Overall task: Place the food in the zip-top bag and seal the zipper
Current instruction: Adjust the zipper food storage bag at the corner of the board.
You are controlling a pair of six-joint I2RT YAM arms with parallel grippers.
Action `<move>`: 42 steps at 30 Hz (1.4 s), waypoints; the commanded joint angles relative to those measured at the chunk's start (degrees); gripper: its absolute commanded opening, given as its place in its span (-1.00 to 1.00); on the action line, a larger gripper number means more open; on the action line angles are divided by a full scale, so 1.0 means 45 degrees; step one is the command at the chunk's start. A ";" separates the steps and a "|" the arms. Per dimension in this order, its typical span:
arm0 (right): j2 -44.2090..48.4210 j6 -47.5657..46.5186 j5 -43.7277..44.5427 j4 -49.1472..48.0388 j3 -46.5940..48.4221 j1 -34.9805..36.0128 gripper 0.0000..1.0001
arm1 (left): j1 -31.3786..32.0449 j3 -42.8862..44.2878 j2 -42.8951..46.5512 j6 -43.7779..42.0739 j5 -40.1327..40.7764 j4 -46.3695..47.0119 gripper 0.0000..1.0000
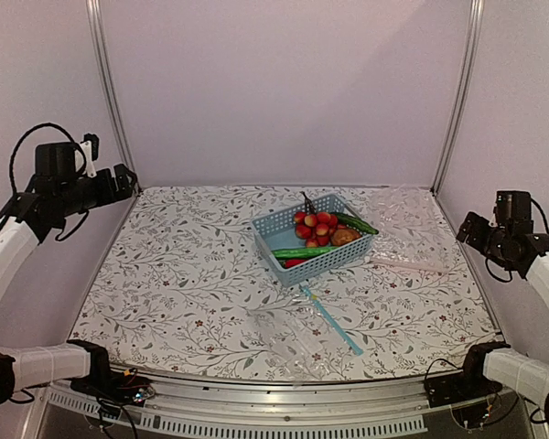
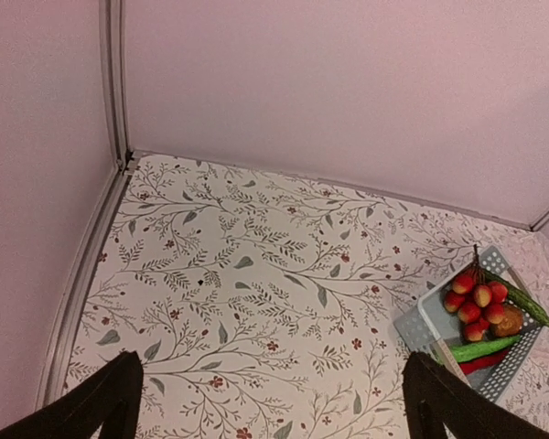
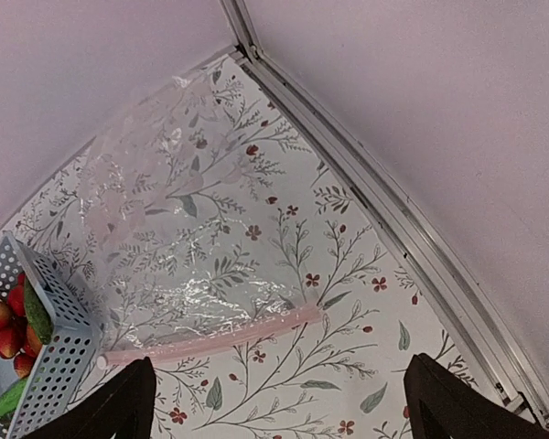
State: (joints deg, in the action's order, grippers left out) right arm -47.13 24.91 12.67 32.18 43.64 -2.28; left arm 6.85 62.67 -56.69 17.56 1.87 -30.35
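Note:
The food lies in a blue basket [image 1: 273, 236] mid-table: red-yellow fruits [image 1: 316, 224], two green vegetables [image 1: 304, 251], a red chili [image 1: 295, 262] and a brown lump [image 1: 345, 236]. The clear zip-top bag [image 1: 407, 229] lies flat to the basket's right, its pink zipper [image 1: 407, 264] along the near edge. In the right wrist view the bag [image 3: 174, 210] and zipper [image 3: 210, 341] sit just ahead of my open right gripper [image 3: 279, 402]. My left gripper [image 2: 274, 402] is open and high over the left of the table, with the fruits [image 2: 476, 302] far to its right.
A second clear bag [image 1: 288, 334] with a teal-blue strip [image 1: 334, 320] lies near the front edge, just before the basket. Metal frame posts and pale walls close in the back and sides. Both arms are raised at the table's outer edges.

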 commanded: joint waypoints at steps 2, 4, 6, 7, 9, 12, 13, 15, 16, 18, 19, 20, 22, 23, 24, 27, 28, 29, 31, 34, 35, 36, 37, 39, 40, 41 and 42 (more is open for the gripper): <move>-0.2475 0.1076 -0.1076 0.0059 -0.0164 -0.0116 0.89 | 0.0113 -0.1093 -0.0007 0.0034 -0.1248 0.0240 0.99; -0.3428 0.1109 -0.1510 -0.0367 -0.0022 -0.0117 0.81 | 0.0118 -0.1172 -0.0059 0.0254 -0.1586 0.0305 0.99; -0.4665 0.0878 -0.1947 -0.0456 0.0362 -0.0103 0.75 | 0.0118 -0.1113 -0.0129 0.0386 -0.2014 0.0374 0.99; -0.5288 0.0731 -0.2072 -0.0343 0.0613 0.0019 0.73 | 0.0103 -0.1083 -0.0168 0.0396 -0.2124 0.0394 0.99; -0.6382 0.0351 -0.1608 0.0032 0.1272 0.0830 0.73 | 0.0065 -0.1095 -0.0136 0.0365 -0.2145 0.0335 0.99; -0.7799 -0.0123 -0.0440 0.0617 0.2259 0.2032 0.74 | -0.0013 -0.1115 0.0022 0.0271 -0.1978 0.0261 0.99; -0.8122 -0.0197 -0.0311 0.0679 0.2513 0.2192 0.74 | -0.0050 -0.1096 0.0044 0.0254 -0.1978 0.0260 0.99; -0.8774 -0.0321 0.0098 0.0818 0.2901 0.2482 0.74 | -0.0128 -0.1096 0.0147 0.0228 -0.1958 0.0262 0.99; -0.9136 -0.0474 0.0426 0.0853 0.3062 0.2656 0.74 | -0.0162 -0.1113 0.0186 0.0217 -0.1931 0.0260 0.99; -0.9517 -0.0944 0.0617 0.0736 0.3313 0.3002 0.74 | -0.0221 -0.1133 0.0228 0.0206 -0.1910 0.0260 0.99; -0.9756 -0.1326 0.0586 0.0689 0.3492 0.3090 0.75 | -0.0242 -0.1144 0.0218 0.0212 -0.1928 0.0269 0.99; -0.9920 -0.1523 0.0452 0.0657 0.3670 0.3120 0.75 | -0.0252 -0.1153 0.0185 0.0222 -0.1979 0.0280 0.99; -1.0425 -0.2040 0.0352 0.0732 0.4166 0.3125 0.75 | -0.0272 -0.1141 0.0120 0.0254 -0.2100 0.0284 0.99; -1.0878 -0.2339 0.0350 0.0872 0.4521 0.3125 0.75 | -0.0290 -0.1135 0.0088 0.0267 -0.2176 0.0285 0.99; -1.1250 -0.2480 0.0308 0.0987 0.4960 0.3125 0.75 | -0.0292 -0.1153 0.0047 0.0286 -0.2254 0.0280 0.99; -1.2099 -0.2845 0.0108 0.1043 0.5667 0.3132 0.75 | -0.0309 -0.1173 -0.0054 0.0333 -0.2463 0.0322 0.99; -1.2399 -0.2918 0.0065 0.1104 0.5885 0.3135 0.74 | -0.0311 -0.1191 -0.0071 0.0365 -0.2502 0.0336 0.99; -1.2602 -0.2947 0.0031 0.1180 0.6084 0.3126 0.72 | -0.0312 -0.1193 -0.0097 0.0371 -0.2534 0.0338 0.99; -1.3172 -0.3018 -0.0077 0.1242 0.6374 0.3125 0.60 | -0.0314 -0.1213 -0.0145 0.0397 -0.2566 0.0338 0.99; -1.3721 -0.2924 -0.0376 0.1351 0.6601 0.3108 0.40 | -0.0312 -0.1223 -0.0209 0.0411 -0.2602 0.0344 0.99; -1.3866 -0.2887 -0.0481 0.1386 0.6637 0.3110 0.39 | -0.0312 -0.1231 -0.0232 0.0423 -0.2620 0.0348 0.99; -1.4031 -0.2836 -0.0548 0.1422 0.6681 0.3106 0.39 | -0.0312 -0.1230 -0.0252 0.0430 -0.2637 0.0356 0.99; -1.4119 -0.2768 -0.0581 0.1459 0.6688 0.3105 0.39 | -0.0312 -0.1232 -0.0276 0.0447 -0.2663 0.0357 0.99; -1.4286 -0.2677 -0.0709 0.1500 0.6704 0.3035 0.39 | -0.0318 -0.1232 -0.0314 0.0453 -0.2733 0.0376 0.99; -1.4371 -0.2611 -0.0865 0.1505 0.6699 0.2955 0.38 | -0.0313 -0.1232 -0.0355 0.0482 -0.2788 0.0377 0.99; -1.4419 -0.2572 -0.1030 0.1513 0.6683 0.2867 0.38 | -0.0314 -0.1232 -0.0362 0.0476 -0.2809 0.0377 0.99; -1.4444 -0.2520 -0.1171 0.1507 0.6662 0.2785 0.38 | -0.0312 -0.1232 -0.0371 0.0490 -0.2834 0.0377 0.99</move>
State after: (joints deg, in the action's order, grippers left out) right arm -110.74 12.60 10.33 37.54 72.64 11.40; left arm 5.93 57.98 -57.89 19.31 -9.72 -29.19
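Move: From the right hand the pink zipper of the food storage bag lies flat about 9 cm ahead, 12 cm to its left and 21 cm below. The blue basket stands 35 cm to the left of this hand and 15 cm farther out, some 18 cm below; the blue zipper strip lies about 33 cm left and 9 cm back, on the table. From the idle left hand the pink zipper is roughly 63 cm to the right, 4 cm ahead and 32 cm below. The right hand first drops steeply, then sweeps forward and left at a gentler slope over the clear bag and sinks again just beyond its pink zipper, some 19 cm down, 12 forward and 10 left in all, while the wrist tips about 40 degrees down, turns some 25 degrees counter-clockwise, and the fingers narrow to about two thirds open. The left hand, still wide open, sinks about 4 cm and drifts 3 cm right, far from everything; whether the right fingertips already touch the plastic can't be seen. ##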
